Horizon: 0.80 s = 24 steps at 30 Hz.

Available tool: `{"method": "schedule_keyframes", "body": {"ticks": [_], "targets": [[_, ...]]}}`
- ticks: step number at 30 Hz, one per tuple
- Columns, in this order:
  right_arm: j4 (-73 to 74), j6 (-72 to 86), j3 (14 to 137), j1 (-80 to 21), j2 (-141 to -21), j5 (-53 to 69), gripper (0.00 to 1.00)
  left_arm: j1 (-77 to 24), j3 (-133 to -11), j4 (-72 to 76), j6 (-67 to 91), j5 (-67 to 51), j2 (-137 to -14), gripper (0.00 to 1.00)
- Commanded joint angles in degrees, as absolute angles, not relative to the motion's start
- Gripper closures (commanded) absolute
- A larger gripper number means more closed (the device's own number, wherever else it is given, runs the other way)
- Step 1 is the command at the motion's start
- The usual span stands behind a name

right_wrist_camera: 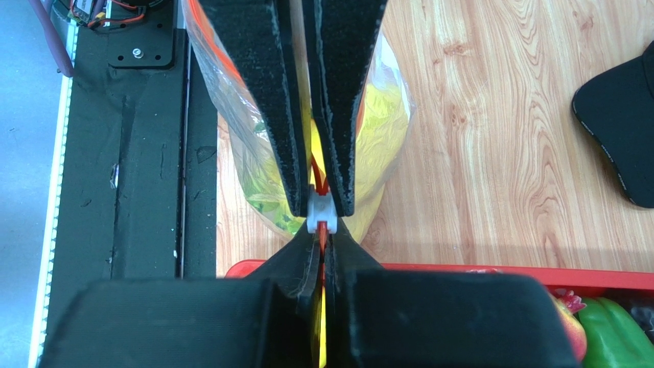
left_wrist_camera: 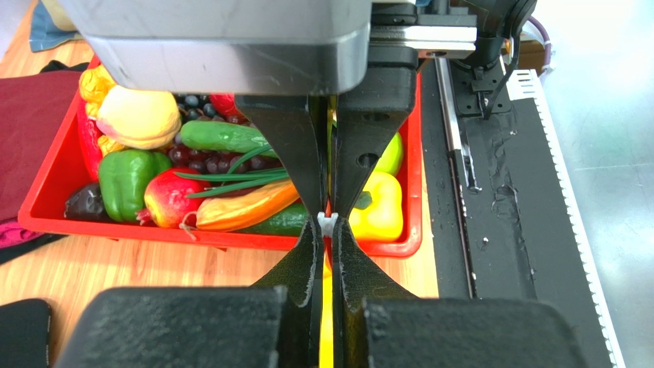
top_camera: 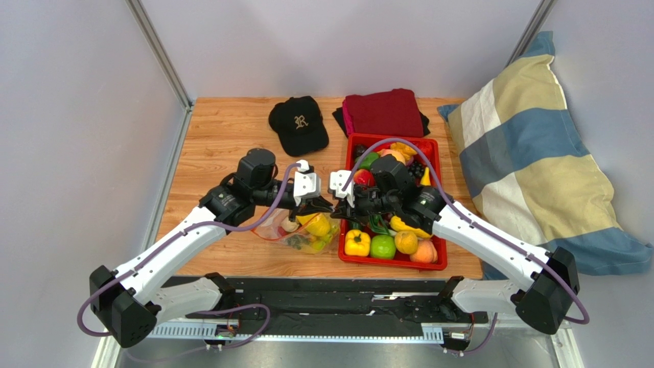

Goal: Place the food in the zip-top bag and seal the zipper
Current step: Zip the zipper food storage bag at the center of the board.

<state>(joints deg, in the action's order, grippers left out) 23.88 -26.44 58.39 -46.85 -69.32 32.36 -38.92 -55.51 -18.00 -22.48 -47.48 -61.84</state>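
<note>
The clear zip-top bag [top_camera: 301,234] lies on the wood left of the red tray, with yellow and green food [top_camera: 317,225] inside. My two grippers meet tip to tip over its mouth. The left gripper [left_wrist_camera: 328,231] is shut on the orange-red zipper [right_wrist_camera: 316,175], at the small white slider [left_wrist_camera: 328,223]. The right gripper [right_wrist_camera: 322,239] is shut on the same zipper strip just behind the slider [right_wrist_camera: 321,214]. Through the bag wall [right_wrist_camera: 230,107] the yellow food [right_wrist_camera: 381,126] shows. More food lies in the tray: a green pepper [left_wrist_camera: 127,180], a yellow pepper [left_wrist_camera: 381,207], a cucumber [left_wrist_camera: 222,136].
The red tray [top_camera: 434,146] of toy produce sits right of the bag, its near rim [left_wrist_camera: 230,239] just beyond the fingertips. A black cap [top_camera: 298,124] and a folded dark red cloth [top_camera: 384,112] lie at the back. A striped pillow [top_camera: 530,153] fills the right side.
</note>
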Motion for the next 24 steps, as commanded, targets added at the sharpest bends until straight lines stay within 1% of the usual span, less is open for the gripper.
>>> {"method": "schedule_keyframes", "body": {"ticks": [1,10,15,24], "targets": [[23.1,-26.9,57.5,-46.4,-67.0,30.8,1.00,-38.9,-55.2,-19.0,-25.0,-48.3,-59.3,1.00],[21.4,-25.8,55.2,-43.2,-63.7,31.3,1.00,-37.4,-52.6,-26.5,-29.8,-45.8,-55.1,1.00],[21.0,-24.2,53.8,-41.3,-62.2,29.6,1.00,-32.4,-52.8,-32.0,-31.5,-45.4,-53.0,1.00],[20.3,-20.7,52.5,-38.3,-61.5,27.3,1.00,-22.9,-54.4,-49.5,-40.6,-43.6,-47.1,1.00]]}}
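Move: The left fingers already pinch the white slider at the zipper's right end, and the right fingers hold the strip beside it. From the left hand, the zipper's open left end lies about 18 cm left, 7 back and 9 below; the bagged food 7 left, 6 back, 14 below. From the right hand, the red tray's middle is some 17 cm right, 1 ahead and 18 below; the yellow pepper 6 right, 10 back, 16 below. Keeping its pinch on the slider, the left hand starts slowly and then speeds up to the left along the zipper, about 8 cm towards its open left end, sinking some 2 cm and swinging roughly 10 degrees counter-clockwise as its left side rises a little. The right hand keeps the strip's right end shut in its fingers and draws the other way, about 4 cm right and 2 cm forward over the red tray, turning about 10 degrees clockwise. ##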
